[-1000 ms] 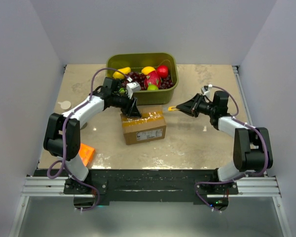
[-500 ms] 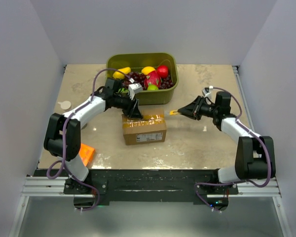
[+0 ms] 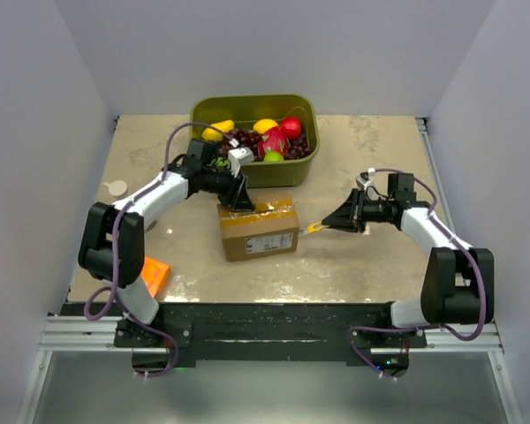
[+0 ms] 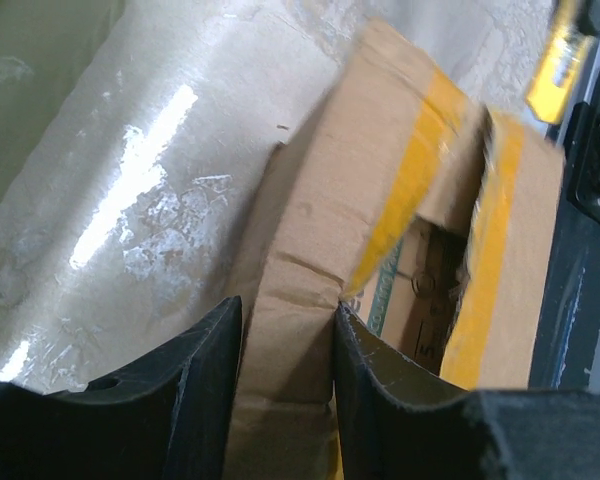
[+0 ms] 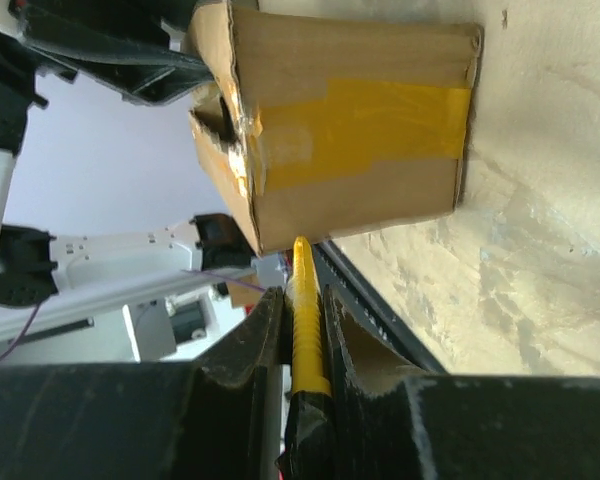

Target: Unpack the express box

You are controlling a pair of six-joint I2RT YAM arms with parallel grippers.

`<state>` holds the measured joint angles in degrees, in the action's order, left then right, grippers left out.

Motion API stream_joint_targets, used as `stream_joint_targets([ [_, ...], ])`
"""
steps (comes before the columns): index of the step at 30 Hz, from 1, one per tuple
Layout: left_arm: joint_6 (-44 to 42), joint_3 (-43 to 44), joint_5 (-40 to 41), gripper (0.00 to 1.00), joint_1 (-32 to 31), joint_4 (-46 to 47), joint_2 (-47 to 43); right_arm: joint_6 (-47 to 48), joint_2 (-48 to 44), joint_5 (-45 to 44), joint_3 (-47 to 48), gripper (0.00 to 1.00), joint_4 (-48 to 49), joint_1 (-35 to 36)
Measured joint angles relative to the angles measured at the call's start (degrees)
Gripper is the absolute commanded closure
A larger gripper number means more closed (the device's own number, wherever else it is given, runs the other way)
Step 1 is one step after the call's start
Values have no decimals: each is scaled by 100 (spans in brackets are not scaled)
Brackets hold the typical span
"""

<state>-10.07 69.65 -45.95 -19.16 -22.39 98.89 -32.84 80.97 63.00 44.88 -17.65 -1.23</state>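
Observation:
The express box (image 3: 258, 231), brown cardboard with tan tape on top and a white label on its near side, lies mid-table. My left gripper (image 3: 239, 201) is at its far left corner, shut on a raised top flap (image 4: 290, 300); the taped seam (image 4: 420, 190) gapes and shows a dark inside. My right gripper (image 3: 334, 222) is just right of the box, shut on a yellow cutter (image 3: 314, 229). In the right wrist view the cutter (image 5: 304, 300) points at the lower corner of the box's taped end (image 5: 350, 130), its tip very close to the cardboard.
A green bin (image 3: 309, 106) full of fruit stands right behind the box. A flat orange box (image 3: 154, 275) lies at the near left by the left arm's base. A small white disc (image 3: 116, 187) sits at the left edge.
The right gripper with the cutter has swung toward the near side and down, from level with the box's far right corner to its right end. The left gripper holds still.

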Motion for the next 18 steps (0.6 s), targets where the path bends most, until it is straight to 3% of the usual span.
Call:
stream_joint_targets([
  [5, 0, 0, -221, 100, 39, 46, 22, 772, 39, 201, 448, 100, -1257, -321],
  [7, -4, 2, -317, 99, 37, 17, 22, 1250, 138, 92, 1073, 100, -1808, -463],
  [8, -7, 7, -358, 93, 37, -7, 22, 1467, 192, 46, 1421, 100, -1941, -516],
  [9, -4, 28, -378, 73, 39, -61, 22, 1657, 221, -33, 1762, 100, -2044, -540],
  [13, 4, 63, -472, 37, 39, -245, -33, 2490, 227, -249, 2677, 100, -2422, -544],
  [18, -63, 404, -905, 15, 72, -739, -304, 3659, 199, -651, 2813, 100, -3115, -461],
])
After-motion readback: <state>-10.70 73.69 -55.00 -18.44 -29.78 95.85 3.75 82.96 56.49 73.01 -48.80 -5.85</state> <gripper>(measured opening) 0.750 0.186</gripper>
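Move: Five centimetres right of the left hand, about 2 cm back and some 6 below lies the middle of the cardboard box, whose slit top edge its fingers already straddle. From the right hand, holding the yellow knife with its blade by the box's right end, that middle is roughly 18 cm left, 4 ahead and 8 lower. The fruit basket stands about 21 cm ahead of the left hand, 4 to its right. Pulling the knife clear of the box's right end, the right hand sweeps up about 8 cm and, after a tiny draw back, forward and right by some 5 each, sinking slightly at the end; its wrist rolls and tips the fingers farther down, grip kept. Late on, the left fingers spread and lift off the box's top edge, rising about 5 cm and easing back 2. ##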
